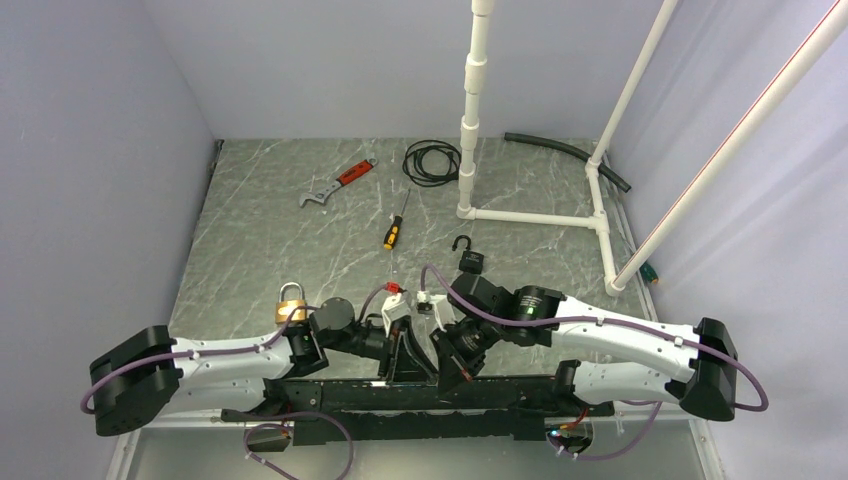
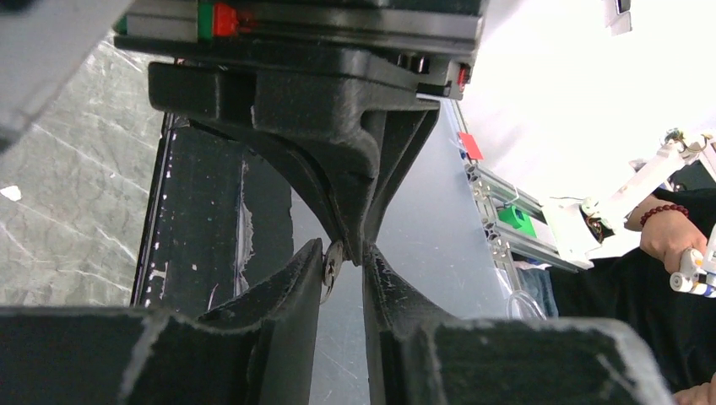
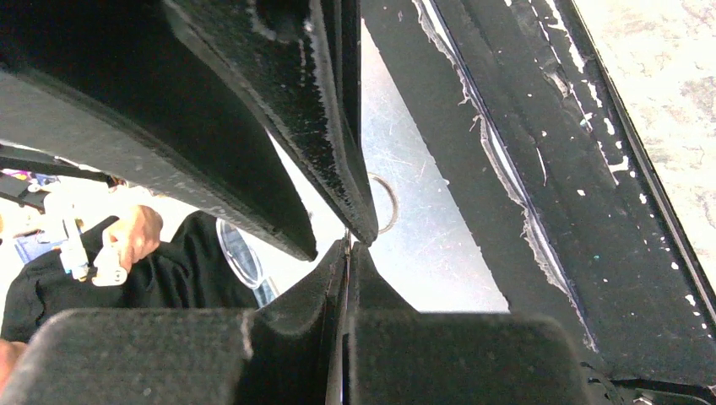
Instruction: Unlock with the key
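Note:
The small metal key (image 2: pixel 332 268) hangs between both grippers above the table's front rail. My right gripper (image 3: pixel 348 246) is shut on its thin blade, with the key ring (image 3: pixel 384 202) dangling beyond. My left gripper (image 2: pixel 344 253) stands open around the key, a narrow gap between its fingers; the key's head lies against the left finger. In the top view the left gripper (image 1: pixel 405 352) and right gripper (image 1: pixel 452 352) meet tip to tip. A brass padlock (image 1: pixel 291 305) rests by the left arm. A black padlock (image 1: pixel 469 260) with its shackle open lies further back.
A screwdriver (image 1: pixel 396 228), a red-handled wrench (image 1: pixel 337 184) and a coil of black cable (image 1: pixel 431 161) lie at the back. A white pipe frame (image 1: pixel 530 215) stands at the back right. The black rail (image 1: pixel 400 400) runs under the grippers.

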Robot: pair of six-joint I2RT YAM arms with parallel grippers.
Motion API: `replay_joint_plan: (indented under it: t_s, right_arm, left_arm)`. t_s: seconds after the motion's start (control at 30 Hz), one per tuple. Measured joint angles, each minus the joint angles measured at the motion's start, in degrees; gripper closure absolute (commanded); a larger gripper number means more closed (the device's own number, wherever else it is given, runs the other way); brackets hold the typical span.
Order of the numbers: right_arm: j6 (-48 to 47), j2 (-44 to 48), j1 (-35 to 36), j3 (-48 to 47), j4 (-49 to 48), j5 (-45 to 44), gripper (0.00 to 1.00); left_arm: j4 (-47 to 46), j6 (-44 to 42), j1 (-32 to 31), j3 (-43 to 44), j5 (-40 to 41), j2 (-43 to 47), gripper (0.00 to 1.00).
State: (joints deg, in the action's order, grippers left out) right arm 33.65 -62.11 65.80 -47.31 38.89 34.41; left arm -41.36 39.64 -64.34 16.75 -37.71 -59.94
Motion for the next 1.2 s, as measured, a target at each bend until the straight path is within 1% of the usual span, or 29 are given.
replay_joint_plan:
  t_s: [0.13, 0.27, 0.33, 0.4, 0.43, 0.63, 0.7, 0.77, 0.8, 0.87, 0.93, 1.0, 1.2]
  right_arm:
    - [0.00, 0.42, -0.02, 0.00, -0.11, -0.07, 1.00]
    - [0.00, 0.46, -0.02, 0.00, -0.42, -0.02, 1.00]
    - [0.00, 0.46, -0.02, 0.00, -0.48, -0.07, 1.00]
    - [-0.02, 0.44, -0.02, 0.00, -0.55, -0.07, 1.00]
    - [-0.15, 0.42, -0.02, 0.02, -0.44, -0.15, 1.00]
    - [-0.72, 0.31, 0.15, 0.02, -0.42, -0.26, 1.00]
    - [-0.81, 0.31, 0.15, 0.02, -0.57, -0.26, 0.90]
    - [-0.90, 0.28, 0.13, 0.02, -1.01, -0.33, 0.66]
    - [-0.63, 0.28, 0.13, 0.02, -1.16, -0.35, 0.55]
    - [-0.44, 0.31, 0.11, 0.02, -1.40, -0.66, 0.44]
    - [-0.55, 0.33, 0.09, 0.00, -1.33, -1.46, 0.38]
    - [-0.70, 0.55, 0.09, -0.09, -0.98, -2.86, 0.36]
    - [-0.66, 3.91, 0.02, -2.05, 0.55, -8.02, 0.33]
  left_arm:
    - [0.00, 0.09, -0.11, 0.00, -0.31, -0.98, 0.74]
    - [0.04, 0.17, -0.22, 0.00, -0.48, -1.18, 0.80]
    - [-0.02, 0.28, -0.22, 0.00, -0.52, -1.62, 0.86]
    - [-0.02, 0.50, -0.24, 0.00, -0.63, -2.03, 0.98]
    - [-0.04, 0.46, -0.24, 0.00, -0.72, -2.12, 1.00]
    - [0.17, 0.68, -0.26, 0.02, -0.85, -2.01, 1.00]
    - [0.96, 0.68, -0.26, 0.02, -0.44, -1.36, 1.00]
    - [2.62, 0.68, -0.26, 0.02, 0.50, 0.09, 1.00]
    - [3.39, 0.57, -0.28, 0.02, 1.22, 0.98, 1.00]
    - [4.90, 0.50, -0.37, -0.04, 3.26, 3.15, 1.00]
    - [6.73, 0.48, -0.37, -0.13, 5.53, 5.75, 1.00]
    - [8.76, 0.48, -0.37, -0.42, 8.00, 8.92, 1.00]
    - [15.91, 0.70, -0.37, -1.57, 14.12, 18.43, 1.00]
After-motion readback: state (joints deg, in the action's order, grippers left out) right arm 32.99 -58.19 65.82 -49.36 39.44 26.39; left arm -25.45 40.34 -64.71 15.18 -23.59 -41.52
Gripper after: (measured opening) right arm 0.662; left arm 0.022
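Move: The key is in the right hand's shut fingertips, in mid-air some 17 cm above the table near its front edge. From the left hand it lies about 1 cm to the right and 1 cm lower, with that hand's half-open fingers already around it. The brass padlock is roughly 16 cm ahead of the left hand, 29 cm to its left and 17 cm down; the open black padlock is about 26 cm ahead, 7 cm right and 17 cm down. The left hand sinks about 1 cm while its half-open fingers close and pinch the key, with the right hand holding the key's other end almost still until the left grip is shut. Only then do the right fingers open wide and let go, easing some 2 cm forward and a little up, while the left hand carries the key up, forward and to its left, about 4 cm away from the right fingers, turning roughly 15 degrees counter-clockwise. ##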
